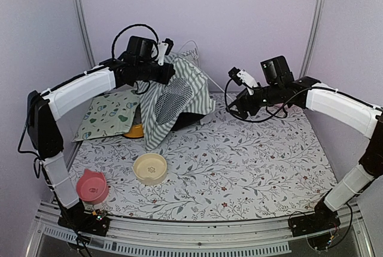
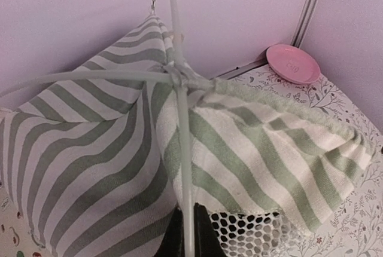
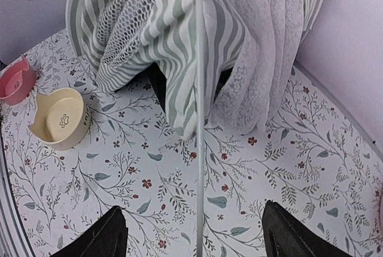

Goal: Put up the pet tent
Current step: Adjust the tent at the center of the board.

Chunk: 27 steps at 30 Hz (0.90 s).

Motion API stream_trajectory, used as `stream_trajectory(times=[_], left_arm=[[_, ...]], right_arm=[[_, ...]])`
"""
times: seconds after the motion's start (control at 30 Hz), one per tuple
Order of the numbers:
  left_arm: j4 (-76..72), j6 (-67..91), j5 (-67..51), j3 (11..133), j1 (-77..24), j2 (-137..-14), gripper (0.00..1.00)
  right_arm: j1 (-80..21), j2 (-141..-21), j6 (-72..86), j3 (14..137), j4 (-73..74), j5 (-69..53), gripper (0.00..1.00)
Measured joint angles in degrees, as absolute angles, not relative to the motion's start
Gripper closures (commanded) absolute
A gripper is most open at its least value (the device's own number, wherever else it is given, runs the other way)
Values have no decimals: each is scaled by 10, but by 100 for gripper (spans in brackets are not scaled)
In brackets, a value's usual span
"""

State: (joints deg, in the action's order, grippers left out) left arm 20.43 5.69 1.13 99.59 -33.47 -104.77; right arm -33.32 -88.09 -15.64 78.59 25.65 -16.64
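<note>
The pet tent (image 1: 173, 98), grey-green and white striped with a mesh panel, stands half raised at the back of the table. My left gripper (image 1: 171, 73) is at its top. In the left wrist view the left gripper (image 2: 185, 242) is shut on a thin white pole (image 2: 184, 149) that runs up to where the poles cross. My right gripper (image 1: 233, 106) hovers to the tent's right. In the right wrist view the right gripper (image 3: 197, 236) is open. Another white pole (image 3: 198, 149) passes between its wide-apart fingers (image 3: 102, 236) without touching them. The lace flap (image 3: 263, 48) hangs on the tent's right side.
A cream pet bowl (image 1: 149, 168) and a pink bowl (image 1: 91, 186) sit at the near left of the floral tablecloth (image 1: 251, 161). A cream mat with teal shapes (image 1: 111, 113) lies left of the tent, with an orange object (image 1: 135, 130) beside it. Walls close the back and sides.
</note>
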Motion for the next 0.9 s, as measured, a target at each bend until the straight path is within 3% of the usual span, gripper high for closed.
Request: stream_trajectory(times=[0.13, 0.2, 0.23, 0.9], left_arm=[[205, 56, 0, 996, -335, -1048, 100], [209, 51, -8, 1001, -335, -1048, 100], [211, 47, -12, 1003, -335, -1048, 100], [264, -69, -25, 1151, -361, -1100, 100]], right_arm=[[-333, -888, -150, 758, 258, -145, 71], [-333, -897, -145, 761, 253, -130, 97], [-333, -901, -146, 766, 253, -122, 100], [-332, -1051, -226, 1058, 393, -62, 100]])
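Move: Between the right hand's open fingers runs the tent's white pole, its near stretch about 3 cm below the hand; the tent body hangs some 20 cm to that hand's left and 12 cm farther out, the pink plate about 28 cm out and 25 cm right. From the left hand, holding the tent, that pole stretch lies about 25 cm right and 10 cm back; the orange frame is 7 cm ahead and 14 cm left, the cream bowl 18 cm back and 8 cm left. Dipping about 3 cm, the right hand shuts its fingers and pinches the white pole, then carries its grip forward and up, some 7 cm out and 5 cm up from the dip, towards the tent's striped hem. The left hand, still clamped on the tent, waits briefly, then lifts about 5 cm and shifts 4 cm right, tipping up and turning slightly clockwise. ##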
